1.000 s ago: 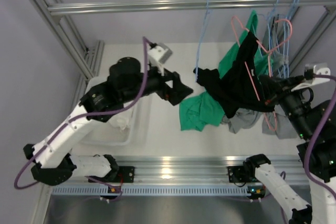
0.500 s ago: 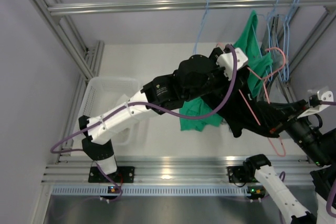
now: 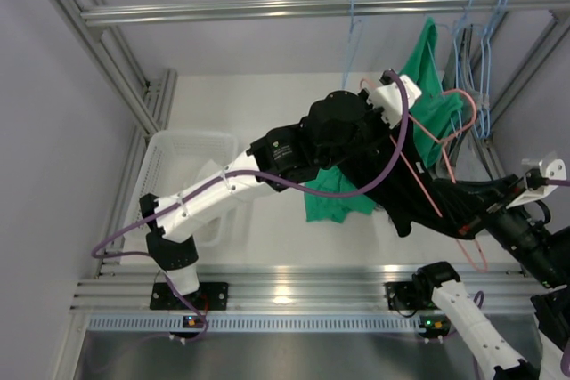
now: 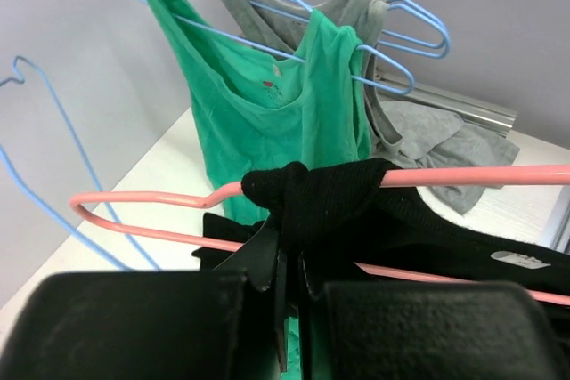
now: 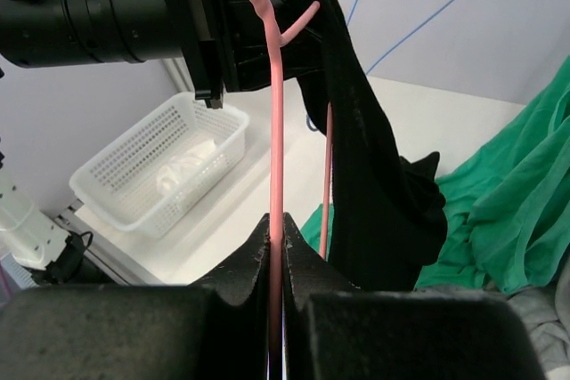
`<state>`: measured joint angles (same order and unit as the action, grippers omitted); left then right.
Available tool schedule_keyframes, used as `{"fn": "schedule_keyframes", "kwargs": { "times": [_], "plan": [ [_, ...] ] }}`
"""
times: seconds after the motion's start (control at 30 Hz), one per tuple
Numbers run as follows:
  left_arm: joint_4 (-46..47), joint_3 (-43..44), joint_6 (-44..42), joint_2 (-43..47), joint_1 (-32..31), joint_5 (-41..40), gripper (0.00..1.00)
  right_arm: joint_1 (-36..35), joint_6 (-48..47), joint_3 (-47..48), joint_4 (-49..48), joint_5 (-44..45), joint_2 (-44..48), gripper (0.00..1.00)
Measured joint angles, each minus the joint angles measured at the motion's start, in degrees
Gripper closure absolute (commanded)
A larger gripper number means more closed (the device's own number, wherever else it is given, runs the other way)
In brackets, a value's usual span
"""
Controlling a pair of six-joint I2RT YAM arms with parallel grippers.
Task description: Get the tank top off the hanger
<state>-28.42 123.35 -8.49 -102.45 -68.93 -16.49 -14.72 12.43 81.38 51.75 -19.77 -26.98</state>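
A black tank top hangs on a pink wire hanger held tilted above the table's right half. My left gripper is shut on a bunched strap of the tank top, right where it wraps over the hanger's shoulder. In the top view that gripper sits at the upper end of the garment. My right gripper is shut on the hanger's straight wire, jaws pinching it from both sides. The black cloth drapes just right of that wire.
A green top and a grey garment hang on blue hangers from the metal rail at back right. Green cloth lies on the table. A white basket holding white cloth stands at the left.
My left arm swung from beside the basket across to the tank top, and its jaws went from wide open to shut on the strap. The hanger shifted down and slightly left in the top view.
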Motion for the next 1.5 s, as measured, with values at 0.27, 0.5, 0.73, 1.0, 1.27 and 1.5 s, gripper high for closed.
{"fn": "schedule_keyframes", "kwargs": {
  "times": [0.27,0.5,0.73,1.0,1.27,1.5],
  "plan": [
    [0.20,-0.79,2.75,0.87,0.35,-11.21,1.00,0.00,-3.58,-2.84,0.31,-0.90,-0.02,1.00],
    [0.26,-5.44,11.74,6.12,7.32,-19.34,1.00,-0.11,-8.94,-0.50,2.99,-4.70,0.48,1.00],
    [0.28,-6.60,17.00,9.53,10.86,-18.27,1.00,-2.34,-12.35,5.07,5.42,-7.02,2.12,1.00],
    [1.81,-18.05,23.41,16.31,10.97,5.75,1.00,-3.17,-8.70,2.67,-2.84,-6.95,6.01,1.00],
    [6.19,-34.60,26.62,23.26,3.58,39.63,1.00,-3.17,8.57,-24.15,-40.96,-8.87,4.92,1.00],
    [6.78,-55.06,28.70,33.07,-0.26,27.76,1.00,-3.15,12.22,-18.71,-47.23,-1.70,-4.09,1.00]
  ]
}}
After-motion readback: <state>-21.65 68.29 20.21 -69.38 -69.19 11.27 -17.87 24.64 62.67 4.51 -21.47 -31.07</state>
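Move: The left gripper already pinches a strap of the black tank top; the pink hanger's free end pokes out some 4 cm ahead and 3 cm left of it, level. The tank top's middle hangs about 9 cm back, 3 cm right and 12 cm below; the empty blue hanger is around 22 cm straight ahead, the green tank top 20 cm ahead and 20 cm right. From the right gripper, holding the pink hanger, the black tank top's middle is roughly 6 cm ahead, 9 cm left, 10 cm below. Pull the strap forward and left about 15 cm over the pink hanger's free end with the left gripper shut, while the right keeps its grip and draws the hanger back some 6 cm. Then swing the left back and down, turning clockwise and tipping its fingers downward, as the right carries the hanger forward and up. ##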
